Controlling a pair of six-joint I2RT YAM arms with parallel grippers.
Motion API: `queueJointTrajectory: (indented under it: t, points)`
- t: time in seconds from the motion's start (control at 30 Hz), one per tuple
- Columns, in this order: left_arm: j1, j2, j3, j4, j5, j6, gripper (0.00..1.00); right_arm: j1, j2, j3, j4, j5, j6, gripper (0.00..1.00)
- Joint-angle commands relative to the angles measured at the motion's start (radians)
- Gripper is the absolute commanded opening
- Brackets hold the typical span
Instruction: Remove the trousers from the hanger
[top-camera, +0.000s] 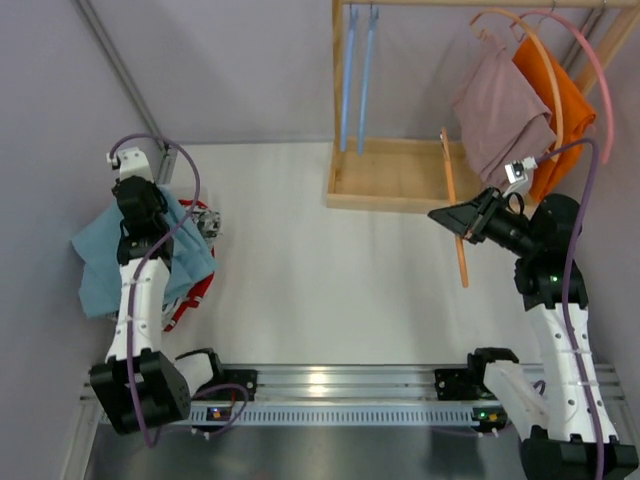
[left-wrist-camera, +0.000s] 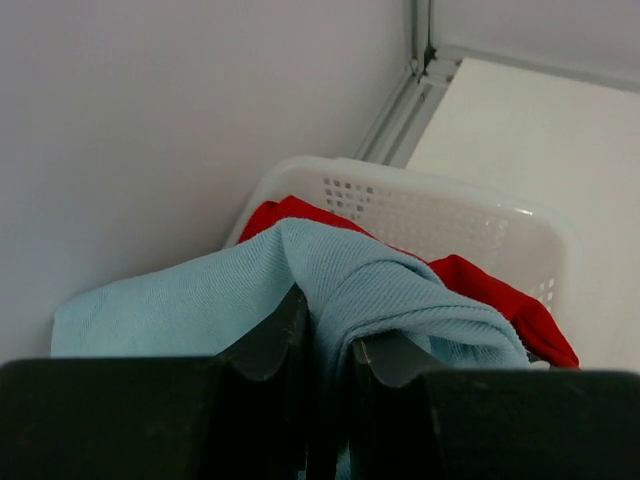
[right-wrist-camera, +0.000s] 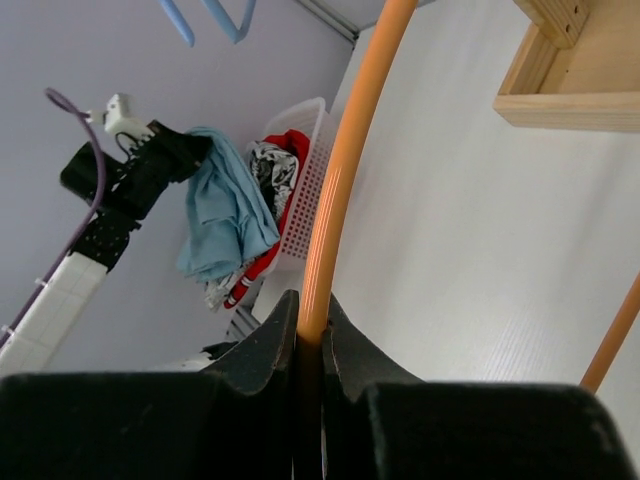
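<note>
My left gripper (top-camera: 141, 205) (left-wrist-camera: 325, 330) is shut on a fold of the light blue trousers (top-camera: 100, 262) (left-wrist-camera: 380, 290), holding them over the white basket (left-wrist-camera: 440, 215) at the far left. Red trousers (left-wrist-camera: 500, 300) (top-camera: 190, 295) and a black-printed white pair (top-camera: 207, 220) lie in that basket. My right gripper (top-camera: 458, 217) (right-wrist-camera: 312, 320) is shut on the thin bar of a bare orange hanger (top-camera: 452, 190) (right-wrist-camera: 345, 170) above the table. Dusty mauve trousers (top-camera: 500, 115) and orange trousers (top-camera: 560, 115) hang on the rack at the back right.
A wooden rack with a tray-like base (top-camera: 385, 185) (right-wrist-camera: 570, 70) stands at the back. Two empty blue hangers (top-camera: 357, 75) hang from its rail. A grey wall closes the left side, close behind the basket (right-wrist-camera: 310, 190). White tabletop (top-camera: 320, 280) lies between the arms.
</note>
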Motion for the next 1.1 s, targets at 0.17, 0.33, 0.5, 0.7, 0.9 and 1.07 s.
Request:
queueJointTrajectory:
  t: [0.17, 0.33, 0.5, 0.7, 0.9, 1.07]
  points:
    - [0.003, 0.065, -0.006, 0.099, 0.084, -0.046, 0.54, 0.078, 0.085, 0.172, 0.054, 0.086, -0.032, 0.00]
    - [0.001, -0.061, 0.050, 0.066, 0.183, -0.055, 0.98, 0.148, 0.156, 0.232, 0.106, 0.151, 0.023, 0.00]
    - [0.001, -0.153, 0.151, -0.076, 0.234, -0.081, 0.98, 0.188, 0.240, 0.336, 0.143, 0.217, 0.110, 0.00]
    - [0.001, -0.262, 0.155, -0.104, 0.288, -0.098, 0.98, 0.222, 0.355, 0.515, 0.077, 0.318, 0.181, 0.00]
    - [0.001, -0.265, 0.148, -0.116, 0.308, -0.141, 0.98, 0.280, 0.506, 0.696, 0.079, 0.364, 0.177, 0.00]
    - [0.001, -0.266, 0.148, -0.124, 0.317, -0.136, 0.98, 0.302, 0.618, 0.874, 0.074, 0.404, 0.167, 0.00]
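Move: The left hand holds the light-blue trousers roughly over the white basket, whose middle lies some 23 cm below, about 4 cm back and 1 cm to the right; the patterned trousers show 8 cm right, level with the hand, 19 cm down. The right hand grips the bare orange hanger; its free rail spot is about 21 cm ahead, 6 left, 26 above. The blue hangers hang 19 cm ahead and 14 left, the pink trousers 15 ahead and 5 right, both higher. Still pinching the orange hanger, the right hand climbs about 15 cm while reaching some 12 cm forward and 6 left, bringing the hook up to the rail between the blue hangers and the pink trousers. The left dips about 5 cm, opens wide to let go of the light-blue trousers, then rises away some 18 cm, drawing right and back and tipping up. ##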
